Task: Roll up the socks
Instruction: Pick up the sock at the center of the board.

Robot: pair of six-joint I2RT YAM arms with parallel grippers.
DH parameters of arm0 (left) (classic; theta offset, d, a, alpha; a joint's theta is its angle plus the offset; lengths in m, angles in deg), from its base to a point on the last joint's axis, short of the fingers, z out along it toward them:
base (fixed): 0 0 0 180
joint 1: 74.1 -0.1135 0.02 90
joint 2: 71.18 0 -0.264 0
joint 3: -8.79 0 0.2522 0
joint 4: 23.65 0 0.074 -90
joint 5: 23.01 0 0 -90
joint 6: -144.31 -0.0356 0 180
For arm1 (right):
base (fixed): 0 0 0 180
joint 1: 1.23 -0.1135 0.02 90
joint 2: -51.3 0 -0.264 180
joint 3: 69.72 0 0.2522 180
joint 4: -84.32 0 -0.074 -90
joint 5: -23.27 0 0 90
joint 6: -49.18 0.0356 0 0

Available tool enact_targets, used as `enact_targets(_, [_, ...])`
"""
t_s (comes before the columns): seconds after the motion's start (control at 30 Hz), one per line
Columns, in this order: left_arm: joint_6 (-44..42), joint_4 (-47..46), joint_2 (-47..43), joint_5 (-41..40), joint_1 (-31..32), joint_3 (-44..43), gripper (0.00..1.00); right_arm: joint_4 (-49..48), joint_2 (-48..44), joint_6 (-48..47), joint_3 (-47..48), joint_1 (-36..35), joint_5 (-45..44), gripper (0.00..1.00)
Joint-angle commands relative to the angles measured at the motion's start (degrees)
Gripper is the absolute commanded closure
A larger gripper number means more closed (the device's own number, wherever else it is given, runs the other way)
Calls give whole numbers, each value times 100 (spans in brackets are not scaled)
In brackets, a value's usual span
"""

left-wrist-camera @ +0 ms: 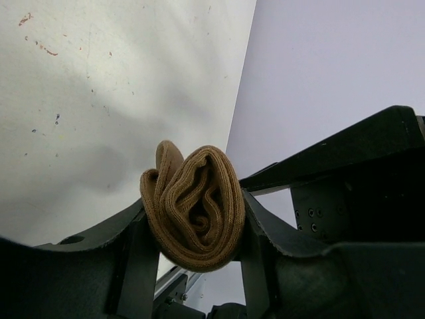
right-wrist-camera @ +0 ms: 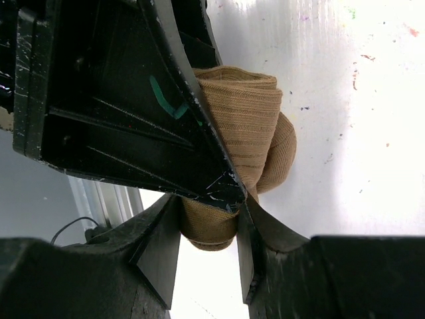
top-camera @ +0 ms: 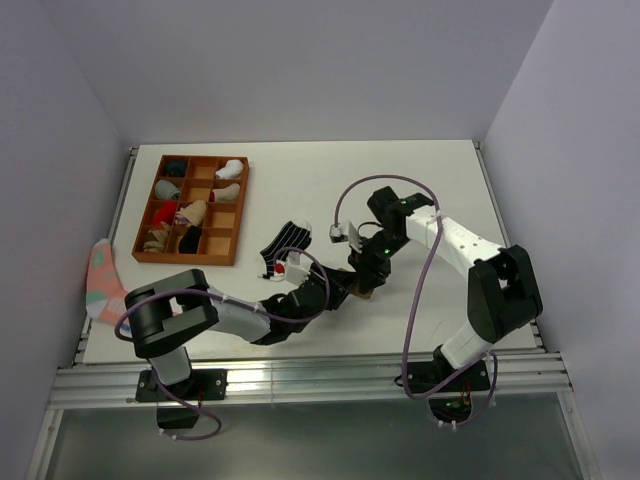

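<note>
The tan sock (left-wrist-camera: 196,212) is a tight roll held between both grippers, near the table's middle front (top-camera: 364,291). My left gripper (left-wrist-camera: 196,224) is shut on it, its fingers (left-wrist-camera: 133,246) pressing both sides of the roll. My right gripper (right-wrist-camera: 207,222) is shut on the same tan sock (right-wrist-camera: 249,123) from the other side. The left gripper's black finger (right-wrist-camera: 119,100) covers part of the roll there. The black sock with white stripes (top-camera: 285,240) lies flat on the table, just left of the two grippers (top-camera: 355,283).
A brown compartment tray (top-camera: 240,205) with several sock bundles stands at the back left. A pink sock with teal patches (top-camera: 103,280) lies at the table's left edge. The metal rail (top-camera: 300,375) runs along the near edge.
</note>
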Motion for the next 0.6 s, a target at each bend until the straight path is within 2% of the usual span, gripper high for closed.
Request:
enact_targets(0.0, [-226, 419, -30, -436, -249, -290, 94, 928, -425, 165, 18, -478, 1295, 78])
enact_targets(0.07, [-296, 437, -74, -419, -275, -290, 100, 709, -487, 437, -8, -487, 1155, 74])
enact_targets(0.1, [-314, 437, -91, -419, -275, -281, 100, 647, -548, 516, -8, -487, 1076, 71])
enact_targets(0.13, [-410, 393, -135, -436, -275, -255, 100, 359, -670, 970, -43, -487, 832, 63])
enact_targets(0.17, [-454, 393, -153, -436, -275, -255, 100, 260, -672, 974, -43, -487, 829, 63])
enact_targets(0.3, [-595, 331, -232, -436, -266, -211, 100, -618, -1119, 1781, -324, -487, 189, 48])
enact_targets(0.57, [-718, 208, -364, -463, -266, -35, 100, -796, -1726, 2082, -342, -478, -550, 37])
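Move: Both hands grip the rolled brown sock above the board: its middle lies about 1 cm ahead and 1 cm right of the left hand, and roughly 2 cm left of the right hand, level fore and aft and 1 cm up. From the left hand, the striped sock lies some 14 cm left, 8 cm ahead and 9 cm below; the wooden sock box is about 37 cm left and 17 cm ahead, at much the same depth. The right fingers loosen their pinch on the lower end of the brown roll, opening partway halfway through, while that hand climbs about 3.5 cm, quickening, and turns some 10 degrees clockwise. The left hand keeps its pinch and lifts about 2.5 cm with a slight drift forward. ##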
